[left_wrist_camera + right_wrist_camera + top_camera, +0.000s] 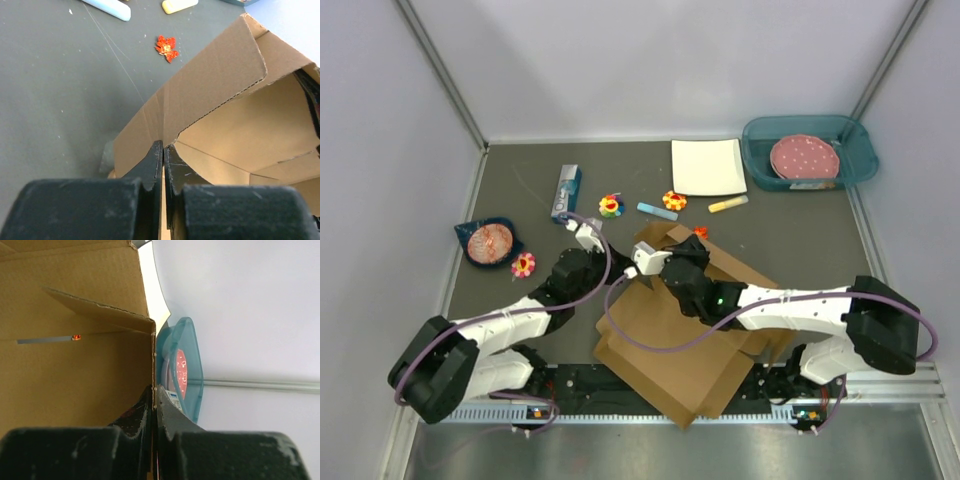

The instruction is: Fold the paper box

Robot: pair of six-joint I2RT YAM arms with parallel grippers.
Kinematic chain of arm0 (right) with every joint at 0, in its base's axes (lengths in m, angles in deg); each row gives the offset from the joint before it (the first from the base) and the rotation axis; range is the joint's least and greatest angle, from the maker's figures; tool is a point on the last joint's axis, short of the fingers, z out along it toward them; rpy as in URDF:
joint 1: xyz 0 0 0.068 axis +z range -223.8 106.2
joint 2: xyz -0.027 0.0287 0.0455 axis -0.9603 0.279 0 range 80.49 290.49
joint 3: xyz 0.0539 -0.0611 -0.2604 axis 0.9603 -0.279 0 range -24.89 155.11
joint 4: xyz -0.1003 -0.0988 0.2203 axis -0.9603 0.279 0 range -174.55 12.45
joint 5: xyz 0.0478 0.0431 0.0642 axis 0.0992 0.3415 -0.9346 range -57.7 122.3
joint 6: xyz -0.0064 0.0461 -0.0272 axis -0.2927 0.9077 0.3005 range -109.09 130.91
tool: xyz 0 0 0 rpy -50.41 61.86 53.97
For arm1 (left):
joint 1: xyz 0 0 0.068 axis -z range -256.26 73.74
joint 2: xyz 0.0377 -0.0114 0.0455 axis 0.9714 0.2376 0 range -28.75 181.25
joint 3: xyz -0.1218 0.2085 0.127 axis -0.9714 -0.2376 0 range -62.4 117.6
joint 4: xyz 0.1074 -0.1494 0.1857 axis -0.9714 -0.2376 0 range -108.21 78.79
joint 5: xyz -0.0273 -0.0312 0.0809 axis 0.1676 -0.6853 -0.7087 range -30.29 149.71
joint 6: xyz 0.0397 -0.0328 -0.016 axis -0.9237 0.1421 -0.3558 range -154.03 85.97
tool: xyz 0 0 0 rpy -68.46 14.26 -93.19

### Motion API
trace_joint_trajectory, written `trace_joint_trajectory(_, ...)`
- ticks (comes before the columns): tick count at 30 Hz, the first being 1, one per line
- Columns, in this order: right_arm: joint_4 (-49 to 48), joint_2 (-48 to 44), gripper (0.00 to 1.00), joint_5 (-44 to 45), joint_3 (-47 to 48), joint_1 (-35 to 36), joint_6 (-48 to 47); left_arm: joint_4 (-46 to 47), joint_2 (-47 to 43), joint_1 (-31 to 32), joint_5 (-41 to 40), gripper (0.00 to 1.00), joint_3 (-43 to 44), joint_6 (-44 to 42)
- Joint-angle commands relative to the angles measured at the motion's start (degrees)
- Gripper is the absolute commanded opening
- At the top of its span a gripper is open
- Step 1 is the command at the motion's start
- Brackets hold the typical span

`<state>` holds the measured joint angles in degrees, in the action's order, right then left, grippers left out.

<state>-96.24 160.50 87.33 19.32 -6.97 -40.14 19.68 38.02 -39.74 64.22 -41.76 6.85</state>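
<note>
The paper box [670, 350] is a brown corrugated cardboard sheet with flaps, lying partly raised in front of the arm bases. My left gripper [610, 285] is at its left edge. In the left wrist view, the left gripper [163, 146] is shut on the edge of an upright wall of the paper box [210, 90]. My right gripper [672, 262] reaches across to the box's far left corner. In the right wrist view, the right gripper [154, 390] is shut on the edge of a standing panel of the paper box [75, 375].
At the back stand a white square plate [708, 166] and a teal tray [855, 150] holding a pink dotted plate [805, 157]. Blue chalk [656, 210], yellow chalk [728, 204], small flowers [610, 205], a blue packet [566, 192] and a dark dish [490, 242] lie beyond and left of the box.
</note>
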Motion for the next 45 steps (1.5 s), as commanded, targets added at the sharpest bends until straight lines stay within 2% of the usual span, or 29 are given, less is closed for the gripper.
trace_joint_trajectory(1, -6.07, 0.24, 0.00, 2.62, -1.57, 1.64, -0.19, 4.79, -3.57, 1.02, 4.80, 0.00, -0.70, 5.16)
trace_joint_trajectory(8, -7.21, 0.32, 0.00, 4.12, -1.67, 1.73, -0.90, 1.28, -5.06, 4.79, 4.28, 0.00, 1.95, 6.31)
trace_joint_trajectory(16, -7.21, 0.15, 0.00, 3.95, -2.63, 2.60, -0.90, 4.25, -1.73, 9.54, 2.08, 0.00, -3.68, 8.60)
trace_joint_trajectory(27, -6.51, -1.34, 0.00, 5.70, -5.00, 4.01, 1.21, 3.03, 2.23, 9.72, 4.27, 0.09, -5.44, 7.19)
trace_joint_trajectory(37, -4.67, -2.05, 0.00, 7.82, -7.91, 6.65, 4.38, 1.89, 2.94, 9.72, 6.65, 0.25, -8.07, 6.93)
trace_joint_trajectory(39, -3.96, -2.14, 0.00, 7.99, -7.91, 6.91, 5.17, 1.54, 1.89, 9.72, 6.47, 0.33, -8.60, 6.93)
trace_joint_trajectory(45, -3.00, -2.49, 0.00, 7.91, -7.73, 6.83, 5.69, -3.99, -5.05, 9.72, 4.19, 0.40, -9.48, 5.79)
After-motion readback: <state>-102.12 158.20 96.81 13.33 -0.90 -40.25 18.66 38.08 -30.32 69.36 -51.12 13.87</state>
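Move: My left hand is pinching the end flap of the raised far wall. The middle of the box floor, the side it is folded towards, lies about 16 cm back, 10 cm right and 13 cm below. The low end flap is 11 cm back and 6 cm left of that hand; the orange flower is 12 cm ahead and 17 cm right. From my right hand, holding the wall's edge, the floor's middle is about 19 cm back, 3 cm left and 19 cm below. Still pinching the end flap, I draw my left hand back and to the right, about 5 cm in over the box floor. There I nearly pause while the fingers start to part and let the flap go, then sink some 7 cm and back off further, opening to roughly a third. My right hand keeps its pinch on the wall's edge and eases about 3 cm back. ##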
